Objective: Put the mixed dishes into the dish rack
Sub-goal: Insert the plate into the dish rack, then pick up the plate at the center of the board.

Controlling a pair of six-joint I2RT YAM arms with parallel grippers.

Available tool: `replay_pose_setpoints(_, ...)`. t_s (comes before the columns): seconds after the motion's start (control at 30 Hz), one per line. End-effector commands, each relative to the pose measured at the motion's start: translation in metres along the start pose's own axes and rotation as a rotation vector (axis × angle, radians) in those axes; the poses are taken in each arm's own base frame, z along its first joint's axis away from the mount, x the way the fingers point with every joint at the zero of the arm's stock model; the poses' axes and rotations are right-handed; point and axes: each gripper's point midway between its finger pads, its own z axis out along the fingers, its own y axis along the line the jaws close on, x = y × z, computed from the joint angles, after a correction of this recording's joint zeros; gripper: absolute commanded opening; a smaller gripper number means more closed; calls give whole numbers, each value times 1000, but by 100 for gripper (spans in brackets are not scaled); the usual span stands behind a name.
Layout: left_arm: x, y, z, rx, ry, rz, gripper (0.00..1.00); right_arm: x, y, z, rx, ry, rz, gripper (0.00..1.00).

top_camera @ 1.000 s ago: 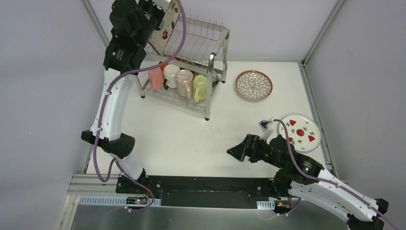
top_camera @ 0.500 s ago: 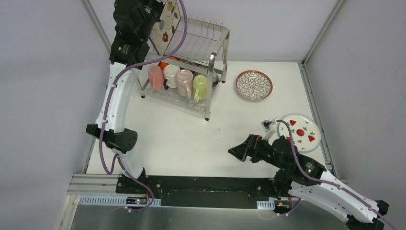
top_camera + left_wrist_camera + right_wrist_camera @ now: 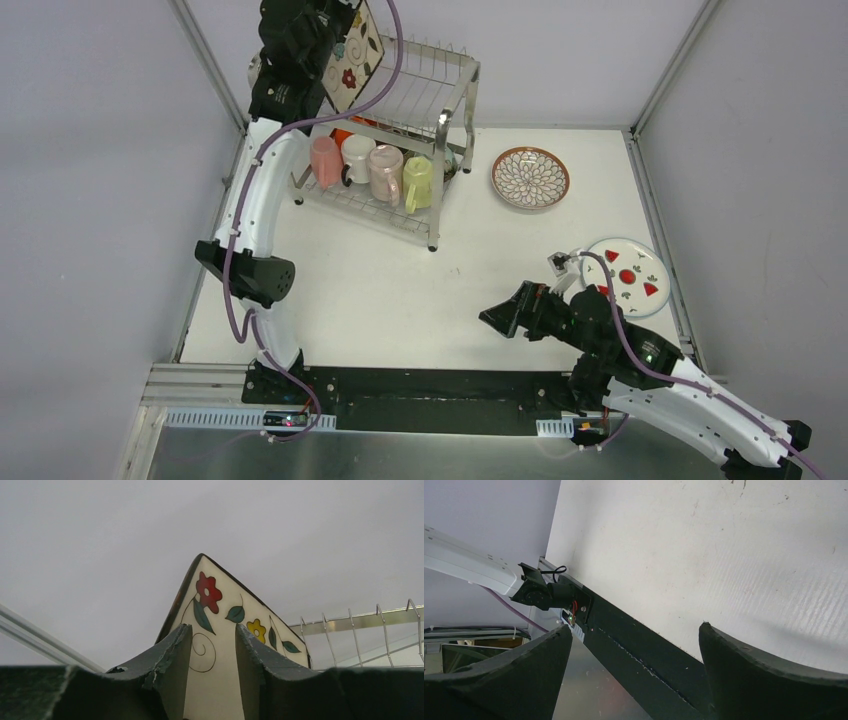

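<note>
The square floral cream plate stands on edge, tilted, at the left end of the dish rack's upper tier. My left gripper is right beside it. In the left wrist view the fingers stand apart, and the plate's painted face fills the gap behind them. Several mugs and an orange bowl sit on the lower tier. The brown-rimmed plate and the white red-marked plate lie on the table. My right gripper hovers wide open and holds nothing.
The rack's upright wire prongs rise just right of the floral plate. The cell's back wall and a corner post are close behind my left arm. The black base strip at the near table edge lies under my right arm's base.
My left arm has carried the floral plate to the right over the rack's upper tier, and its jaws have parted. The right arm has barely moved.
</note>
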Motion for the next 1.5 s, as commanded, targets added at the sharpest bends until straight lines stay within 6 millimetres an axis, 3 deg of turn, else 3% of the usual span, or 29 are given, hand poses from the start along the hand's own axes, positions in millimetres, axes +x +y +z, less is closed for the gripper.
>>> replay_pose_setpoints(0.0,-22,5,0,-7,-79,-13,40,-11,8,-4,-16,-39,-1,100)
replay_pose_setpoints(0.17,-31,7,-7,3,-96,-53,50,-10,8,-1,-15,-32,-2,100)
replay_pose_setpoints(0.4,-52,14,-32,28,-124,-127,62,-10,10,1,-21,-31,-1,100)
replay_pose_setpoints(0.53,-46,14,-47,29,-69,-181,67,-9,9,3,-18,-26,5,100)
replay_pose_setpoints(0.63,-34,5,-66,63,-10,-275,77,-7,3,5,11,-26,4,100)
replay_pose_setpoints(0.87,-20,-7,-120,135,121,-396,88,-18,-13,2,106,-77,-3,100)
replay_pose_setpoints(0.93,-27,-7,-143,165,131,-437,99,-21,-16,2,122,-96,-1,100)
replay_pose_setpoints(1.17,-25,-23,-224,255,164,-607,99,-35,-31,3,244,-148,-6,100)
replay_pose_setpoints(1.47,26,-82,-298,447,317,-741,99,-61,-30,12,344,-226,-20,100)
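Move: The square plate already stands in the rack's top shelf, its middle some 6 cm below my left hand, about 3 cm back and 1 cm to its left. That shelf's middle lies about 14 cm below, 5 cm back and 5 cm right. On the lower shelf, roughly 45 cm down and 6 cm back, sit the white mug, 1 cm left, and the pink mug, 8 cm left. From my right hand the square plate is about 36 cm ahead, 27 cm left and 33 cm up. I go on spreading my left fingers, already partly open at the square plate, until they are wide open. After hovering almost in place, I draw that hand back about 27 cm, faster and faster, and sink 11 cm, backing away from the plate to in front of the rack, tipping the fingers down and rolling the left side down, each nearly 30 degrees. Late on, my open right hand eases some 5 cm forward and a little right, turning clockwise. ##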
